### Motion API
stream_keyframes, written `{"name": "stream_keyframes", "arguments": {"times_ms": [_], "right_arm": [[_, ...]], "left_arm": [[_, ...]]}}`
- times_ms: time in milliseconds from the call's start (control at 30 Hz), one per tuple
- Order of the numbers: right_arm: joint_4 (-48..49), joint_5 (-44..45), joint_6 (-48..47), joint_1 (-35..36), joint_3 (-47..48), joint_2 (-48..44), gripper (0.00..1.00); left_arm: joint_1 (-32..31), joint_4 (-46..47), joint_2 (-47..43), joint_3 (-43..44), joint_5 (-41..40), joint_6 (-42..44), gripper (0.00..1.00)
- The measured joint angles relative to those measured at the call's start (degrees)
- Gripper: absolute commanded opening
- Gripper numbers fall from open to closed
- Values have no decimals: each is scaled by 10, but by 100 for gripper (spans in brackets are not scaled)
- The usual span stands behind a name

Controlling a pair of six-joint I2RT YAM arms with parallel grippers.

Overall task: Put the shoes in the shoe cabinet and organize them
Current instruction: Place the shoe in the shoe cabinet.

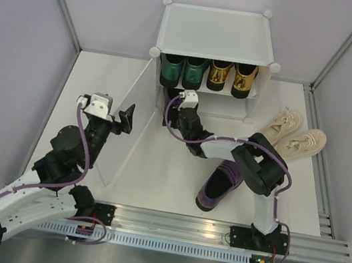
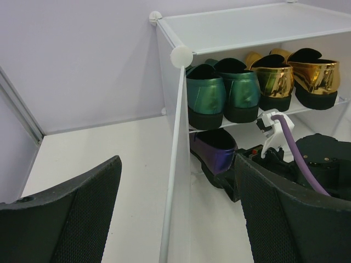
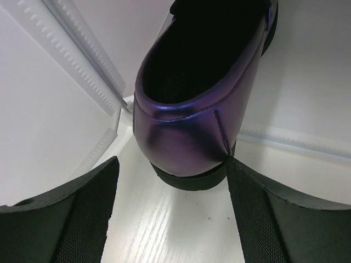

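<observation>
The white shoe cabinet stands at the back with its frosted door swung open. Green loafers and gold loafers sit on the upper shelf. One dark purple shoe lies heel-out in the lower tier, at its left side. My right gripper is open right behind that heel, and its right finger touches the heel's corner. The other purple shoe lies on the table by the right arm. My left gripper is open, astride the door's free edge.
Beige sneakers lie on the table to the right of the cabinet. The right arm's wrist and purple cable fill the space in front of the lower tier. Grey walls close in the table on both sides.
</observation>
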Motion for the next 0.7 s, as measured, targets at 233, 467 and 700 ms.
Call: {"name": "stream_keyframes", "arguments": {"times_ms": [233, 467, 700], "right_arm": [[-21, 8, -12, -3, 27, 24, 66], [-33, 5, -19, -7, 50, 36, 59], [-40, -5, -28, -11, 87, 63, 57]], "left_arm": [[0, 0, 0, 0, 0, 0, 86], [0, 0, 0, 0, 0, 0, 86], [0, -2, 0, 1, 1, 0, 86]]}}
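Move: The purple shoe on the lower shelf, heel towards the right hand, has its middle about 14 cm ahead of that hand, 3 cm to its left and roughly level with it; the heel is only a few centimetres off. The left-hand green shoe, one shelf up, is some 14 cm ahead, 2 cm left and 15 cm higher. The other purple shoe lies about 22 cm back and 19 cm right, some 3 cm lower. From the left hand, the shelved purple shoe is about 32 cm ahead, 8 cm right and 27 cm below. Forward into the lower left of the cabinet, the right hand advances about 3 cm, sinking roughly 1 cm early on and drifting about 1 cm left towards the end. Its fingers close part-way behind the purple shoe's heel, leaving a clear gap, and the tips end against the low back edge of the heel, pushing the shoe deeper. ##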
